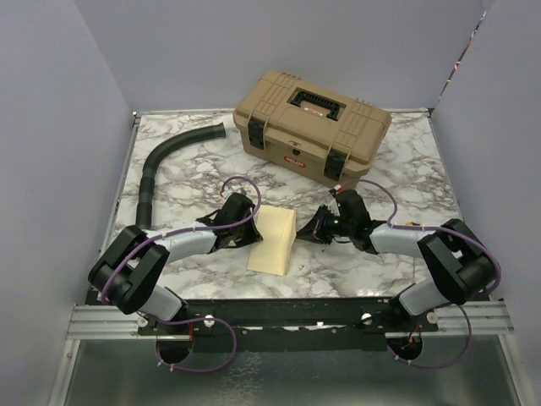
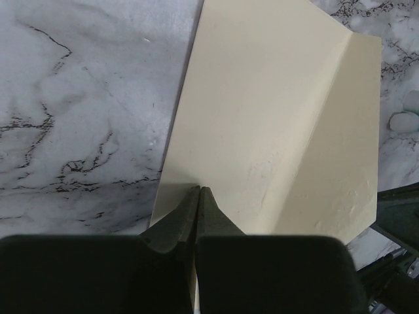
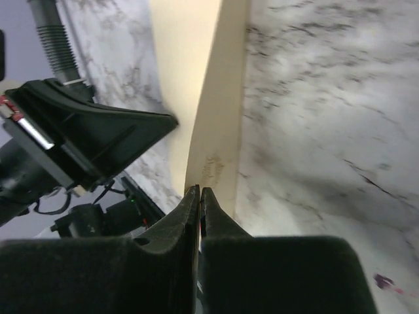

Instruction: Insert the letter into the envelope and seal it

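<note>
The pale yellow envelope lies mid-table, its flap raised along the right side. My left gripper is shut, and its tips rest on the envelope close to its left edge, face-on, with no paper between them. My right gripper is shut on the edge of the standing flap, which runs straight into the slit between its fingertips. In the left wrist view the left gripper meets tip to tip. The letter is out of view in every frame.
A tan toolbox with black latches stands at the back of the marble table. A black corrugated hose curves along the left side. The right arm's body sits close beside the flap.
</note>
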`<act>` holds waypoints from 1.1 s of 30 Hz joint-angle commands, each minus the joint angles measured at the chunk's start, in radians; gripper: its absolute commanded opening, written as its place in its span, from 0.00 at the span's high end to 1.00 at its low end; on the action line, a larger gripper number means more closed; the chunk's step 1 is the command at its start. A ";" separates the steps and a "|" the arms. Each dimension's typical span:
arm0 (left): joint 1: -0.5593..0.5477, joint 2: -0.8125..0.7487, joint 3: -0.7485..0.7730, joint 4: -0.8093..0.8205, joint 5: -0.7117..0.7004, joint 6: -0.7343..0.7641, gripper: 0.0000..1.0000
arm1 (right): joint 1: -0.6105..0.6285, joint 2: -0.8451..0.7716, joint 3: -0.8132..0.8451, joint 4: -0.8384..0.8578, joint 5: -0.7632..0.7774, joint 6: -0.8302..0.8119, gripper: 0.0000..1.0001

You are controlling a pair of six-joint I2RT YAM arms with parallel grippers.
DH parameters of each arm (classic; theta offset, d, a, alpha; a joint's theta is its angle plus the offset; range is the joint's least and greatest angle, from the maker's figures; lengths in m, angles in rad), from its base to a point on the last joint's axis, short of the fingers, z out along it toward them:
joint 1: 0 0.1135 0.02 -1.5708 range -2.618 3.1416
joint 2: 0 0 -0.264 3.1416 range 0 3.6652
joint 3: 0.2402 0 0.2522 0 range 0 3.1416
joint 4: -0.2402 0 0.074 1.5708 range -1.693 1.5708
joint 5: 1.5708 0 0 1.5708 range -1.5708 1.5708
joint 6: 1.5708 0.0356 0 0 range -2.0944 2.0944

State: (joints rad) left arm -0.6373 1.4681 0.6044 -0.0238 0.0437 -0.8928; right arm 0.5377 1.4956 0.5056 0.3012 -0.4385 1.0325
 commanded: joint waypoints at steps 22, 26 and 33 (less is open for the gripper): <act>-0.006 0.098 -0.037 -0.096 -0.066 0.046 1.00 | 0.154 0.269 0.331 -0.239 0.167 -0.264 0.94; -0.007 0.092 -0.057 -0.089 -0.070 0.038 1.00 | 0.188 0.270 0.370 -0.329 0.253 -0.292 0.94; -0.006 0.091 -0.061 -0.080 -0.067 0.038 1.00 | 0.235 0.302 0.436 -0.447 0.381 -0.319 0.94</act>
State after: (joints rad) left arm -0.6373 1.5017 0.6060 0.0402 0.0444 -0.8864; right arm 0.7441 1.7634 0.9009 -0.0189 -0.1909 0.7567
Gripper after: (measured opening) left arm 0.002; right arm 0.057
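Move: Just left of the closed right fingertips, the raised envelope flap has its middle about 2 cm to their left, 1 cm ahead and 1 cm lower; the envelope body's middle is some 8 cm left, 1 cm back and 3 cm down. The toolbox sits roughly 30 cm ahead of this hand, 6 cm to its right and 5 cm higher. From the left hand, the flap is about 10 cm right and 1 cm ahead, 2 cm above. Sweeping left about 5 cm over the envelope, the right hand keeps its shut fingertips on the flap, edging 2 cm forward with a brief lift, then sinks to finish 3 cm lower while the wrist rolls some 20 degrees, tipping the fingers more steeply down, to lay the flap over. The left fingertips, still shut, keep the body's left side held down, creeping barely a centimetre forward and right. ##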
